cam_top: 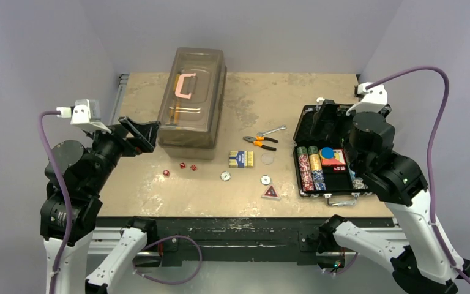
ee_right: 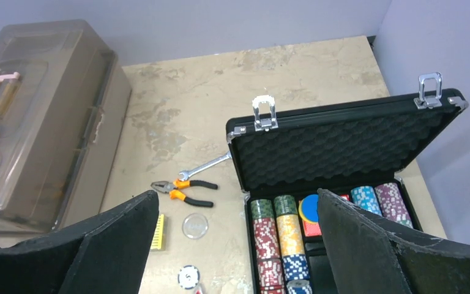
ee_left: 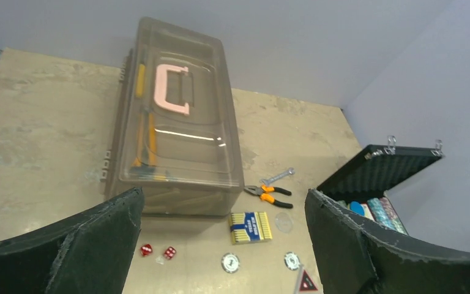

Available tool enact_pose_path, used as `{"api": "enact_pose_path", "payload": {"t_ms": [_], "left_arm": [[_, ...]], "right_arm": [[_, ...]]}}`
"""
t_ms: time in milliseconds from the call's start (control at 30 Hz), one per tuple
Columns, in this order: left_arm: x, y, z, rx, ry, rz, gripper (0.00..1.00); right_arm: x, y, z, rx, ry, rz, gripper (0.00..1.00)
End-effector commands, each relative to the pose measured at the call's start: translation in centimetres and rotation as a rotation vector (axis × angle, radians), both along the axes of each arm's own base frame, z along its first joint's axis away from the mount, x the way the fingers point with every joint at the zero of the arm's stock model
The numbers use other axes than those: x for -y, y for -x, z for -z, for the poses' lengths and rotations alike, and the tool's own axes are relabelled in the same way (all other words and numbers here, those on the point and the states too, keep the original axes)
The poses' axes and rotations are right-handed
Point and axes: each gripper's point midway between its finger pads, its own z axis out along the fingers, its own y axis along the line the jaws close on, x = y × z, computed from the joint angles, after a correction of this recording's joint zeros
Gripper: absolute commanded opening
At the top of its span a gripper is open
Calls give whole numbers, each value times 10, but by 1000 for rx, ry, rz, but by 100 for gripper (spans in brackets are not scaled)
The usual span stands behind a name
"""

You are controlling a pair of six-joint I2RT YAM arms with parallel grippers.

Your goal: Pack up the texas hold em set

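Observation:
The black case (cam_top: 298, 177) lies open at the right, lid up, with rows of multicoloured chips (cam_top: 311, 168) inside; the right wrist view shows its lid (ee_right: 336, 147) and chips (ee_right: 275, 239). The blue card box (cam_top: 242, 159), three red dice (cam_top: 183, 166), two round buttons (cam_top: 226, 176), a clear disc (cam_top: 268, 159) and the red triangle token (cam_top: 270, 193) lie loose on the table. My left gripper (cam_top: 139, 131) is open and empty, raised left of the dice (ee_left: 146, 250). My right gripper (cam_top: 324, 119) is open and empty above the case.
A large translucent brown box with a pink handle (cam_top: 191, 104) stands at the back centre. Orange-handled pliers (cam_top: 260, 141) and a wrench (cam_top: 272, 130) lie between it and the case. Grey walls close in on the left, back and right.

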Motion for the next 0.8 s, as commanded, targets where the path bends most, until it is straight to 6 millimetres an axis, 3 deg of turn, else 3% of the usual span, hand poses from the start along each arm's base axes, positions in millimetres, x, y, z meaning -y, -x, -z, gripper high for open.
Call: {"api": "enact_pose_path", "payload": {"t_ms": [0,200,333,567,767], "left_arm": [[21,4,14,-51,84,101,100],[33,4,45,-153,109,155,100],[36,7,57,-198,111,173,100],[49,20,85,-269,147,245,100],[54,29,111,-326,169,272,100]], "right_arm": [[-2,1,3,-46,-6,-1,99],[-30,3,41,-217,40,-139,99],[-33,9,65,-323,34,-135,99],[-33,25,91,-403,-69,-86,99],[-51,44,112,-432,-146,-209,99]]}}
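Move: Below the left hand lie the three red dice, about 41 cm down: the middle one some 5 cm ahead and 4 cm right, the left one about 2 cm ahead and 2 cm left, the right one 4 cm ahead and 8 cm right. From the right hand the loose white 5 chip is roughly 17 cm left, 6 cm back and 39 cm down; the triangle button is 15 cm left, 11 cm back; the open chip case's tray centres 9 cm right, 3 cm back. Sinking together with fingers wide open and empty, both hands come about 10 cm down. The left also swings some 5 cm right and slightly back towards the dice, tipping down and turning clockwise; the right slips 4 cm left towards the loose 5 chip, first level, then 3 cm back, tipping its fingers down over 20 degrees. ##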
